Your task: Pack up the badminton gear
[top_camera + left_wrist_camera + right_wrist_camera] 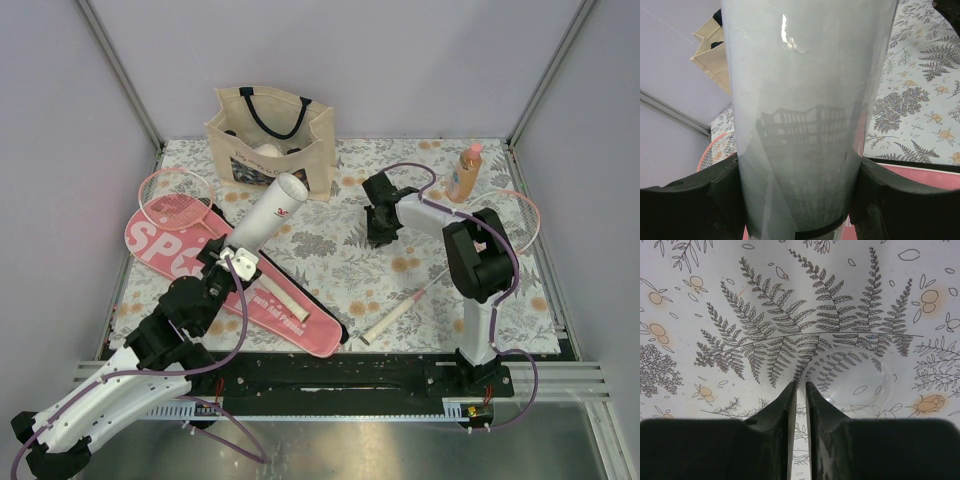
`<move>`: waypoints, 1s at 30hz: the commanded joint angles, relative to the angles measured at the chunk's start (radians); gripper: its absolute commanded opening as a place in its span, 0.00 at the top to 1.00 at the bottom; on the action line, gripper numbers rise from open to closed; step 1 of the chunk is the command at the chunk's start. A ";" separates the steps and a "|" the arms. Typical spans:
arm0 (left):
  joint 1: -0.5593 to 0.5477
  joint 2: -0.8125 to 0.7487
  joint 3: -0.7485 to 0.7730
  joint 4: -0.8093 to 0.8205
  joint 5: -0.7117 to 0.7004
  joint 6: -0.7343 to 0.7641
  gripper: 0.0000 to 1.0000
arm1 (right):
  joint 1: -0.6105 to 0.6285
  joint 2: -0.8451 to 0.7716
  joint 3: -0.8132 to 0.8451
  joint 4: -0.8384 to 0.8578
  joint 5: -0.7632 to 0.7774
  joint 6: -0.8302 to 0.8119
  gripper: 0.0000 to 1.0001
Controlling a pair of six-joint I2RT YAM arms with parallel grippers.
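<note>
My left gripper [232, 262] is shut on the long white tube [268, 212], holding its lower end tilted up over the pink SPORT case [262, 300]. In the left wrist view the tube [800, 100] fills the gap between both black fingers [890, 195]. One pink-rimmed racket [175, 198] lies at the left, partly on the case. The other racket [400, 312] lies at the right, handle toward the front. My right gripper [380, 232] points down at the cloth. Its jaws stand a thin slit apart at the rim of a clear round lid [855, 372].
A beige tote [270, 135] with dark straps stands at the back, just beyond the tube's open end. An orange bottle [465, 172] with a pink cap stands at the back right. The patterned cloth [340, 265] covers the table between grey walls.
</note>
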 commanded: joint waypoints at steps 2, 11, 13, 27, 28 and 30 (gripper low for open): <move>0.000 0.005 0.029 0.106 0.018 -0.002 0.47 | -0.005 -0.008 -0.012 -0.005 0.021 -0.010 0.89; 0.000 0.040 0.043 0.056 0.166 -0.011 0.47 | -0.005 -0.230 -0.081 0.021 -0.053 -0.048 1.00; 0.000 0.051 0.046 0.039 0.220 0.001 0.47 | -0.005 -0.318 -0.093 0.021 -0.103 -0.062 1.00; -0.002 0.153 0.057 -0.044 0.370 0.099 0.46 | -0.005 -0.807 -0.145 0.035 -0.524 -0.148 1.00; 0.000 0.162 0.063 -0.051 0.369 0.099 0.46 | -0.005 -0.845 -0.145 0.033 -0.554 -0.151 1.00; 0.000 0.185 0.078 -0.064 0.364 0.102 0.46 | -0.005 -0.890 -0.141 0.035 -0.599 -0.155 1.00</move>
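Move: The clear round lid lies flat on the cloth at the right hand, its left rim between the fingertips and its middle about 3 cm to their right, level fore and aft, at their height. From that hand, the loose racket's grip is some 21 cm back and 2 cm right, the orange bottle 14 cm ahead and 21 cm right. From the left hand, which holds the shuttlecock tube, the lid is about 16 cm ahead, 33 cm right and 24 cm below. The right fingers finish closing, pinch the clear lid by its left rim and, after a short drag of about 2 cm back, lift it some 26 cm, coming back towards the tube's mouth while the wrist swings the fingertips out forward and to the left. The left hand keeps its grip on the tube and starts a little later, shifting about 6 cm right and as far down, with its wrist turning clockwise and tipping down so the tube's mouth leans over to the right, towards the right hand. ##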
